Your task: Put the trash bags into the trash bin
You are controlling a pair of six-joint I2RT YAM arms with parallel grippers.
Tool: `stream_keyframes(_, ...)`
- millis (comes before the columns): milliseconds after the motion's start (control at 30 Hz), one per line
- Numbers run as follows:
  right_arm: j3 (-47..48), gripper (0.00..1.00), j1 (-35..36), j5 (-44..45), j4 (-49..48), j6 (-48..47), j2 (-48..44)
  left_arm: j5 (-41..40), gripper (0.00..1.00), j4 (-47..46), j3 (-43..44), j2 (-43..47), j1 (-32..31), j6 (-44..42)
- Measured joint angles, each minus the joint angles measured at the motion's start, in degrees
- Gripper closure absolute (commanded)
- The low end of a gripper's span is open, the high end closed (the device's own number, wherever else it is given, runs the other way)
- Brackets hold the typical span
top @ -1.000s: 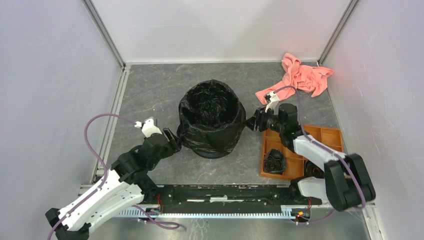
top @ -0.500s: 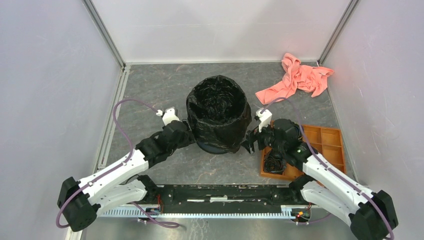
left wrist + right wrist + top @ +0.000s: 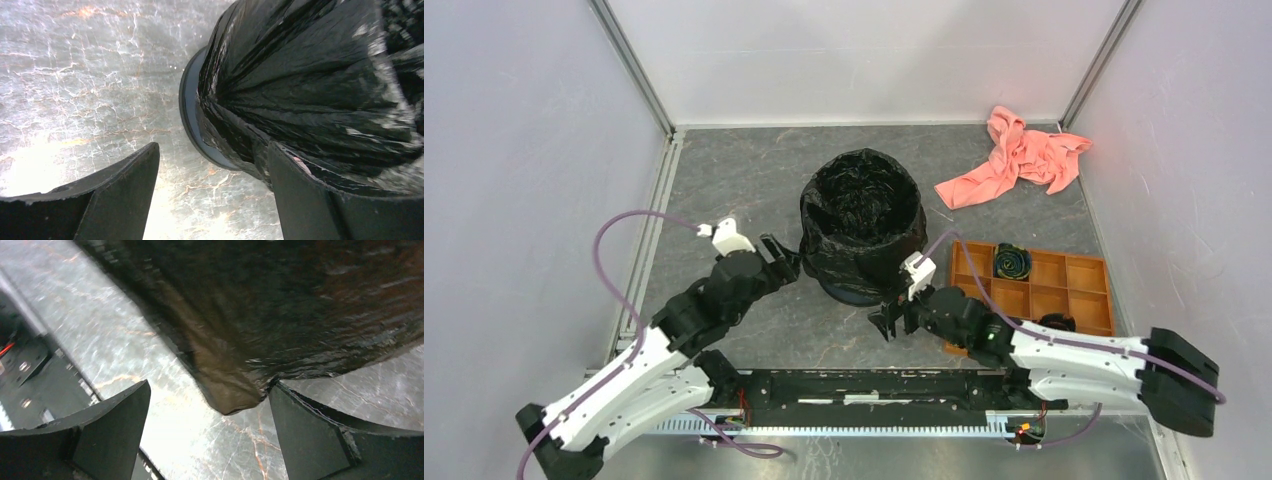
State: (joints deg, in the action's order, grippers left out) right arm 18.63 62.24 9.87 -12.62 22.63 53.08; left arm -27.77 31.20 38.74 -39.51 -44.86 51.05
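Note:
The black trash bag (image 3: pixel 862 205) lines the trash bin, its glossy skirt folded down over the outside. Only the bin's dark base (image 3: pixel 844 293) shows under the film. My left gripper (image 3: pixel 781 262) is open at the bin's left side. In the left wrist view its jaws (image 3: pixel 212 150) stand wide apart over bare table, the right finger (image 3: pixel 300 200) close against the bag (image 3: pixel 300 85) beside the bin's base rim (image 3: pixel 189 110). My right gripper (image 3: pixel 886 322) is open in front of the bin. A loose fold of the bag (image 3: pixel 227 390) hangs just beyond the right gripper (image 3: pixel 209 390).
An orange compartment tray (image 3: pixel 1074 275) lies right of the bin with a small black roll (image 3: pixel 1012 261) in it. A salmon-pink cloth (image 3: pixel 1014 155) lies at the back right. The rail (image 3: pixel 854 385) carrying the arm bases runs along the near edge. Walls close in on three sides.
Both grippers have opened and let go of the bag's skirt. The right arm has swung from the bin's right side to its front. The left gripper has risen a little.

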Motion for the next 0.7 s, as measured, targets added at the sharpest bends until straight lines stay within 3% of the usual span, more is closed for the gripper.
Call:
stream_keyframes(167,1.2,0.05,3.0,14.4,-5.8,7.3,10.8,-3.1,0.13,2.6,0.0,6.3,0.0,0.7)
stream_keyframes(333,3.7,0.06,3.7,30.2,-10.2,15.1,20.7,-5.2,0.12,4.6,0.1,7.3,0.0,0.7)
stream_keyframes(467,6.4,0.07,1.2,35.3,-14.8,16.8,27.0,-6.3,0.11,6.2,0.7,7.5,0.0,0.7)
stream_keyframes(700,17.8,0.07,-10.2,37.1,-19.8,16.6,37.8,-7.3,0.09,7.7,1.8,9.4,0.0,0.5)
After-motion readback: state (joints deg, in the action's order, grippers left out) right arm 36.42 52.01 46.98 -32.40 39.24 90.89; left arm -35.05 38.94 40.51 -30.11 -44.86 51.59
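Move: The bagged trash bin stands ahead of the right gripper, its middle some 14 cm forward and 5 cm left at about the gripper's height; the near wall is only a few centimetres off. On the table, the wooden tray's middle is about 29 cm right and 6 cm forward of that gripper, and the pink cloth about 26 cm right and 33 cm forward. From the left gripper, the bin is roughly 12 cm right, 7 cm forward and 6 cm lower. Drive the right gripper forward about 17 cm into the near right side of the bagged trash bin, dipping slightly before coming back up, and push the bin away from the base. Keep the fingers wide open and swing the hand some 50 degrees clockwise as it goes. Meanwhile draw the open left gripper left and a little up, away from the bin. ##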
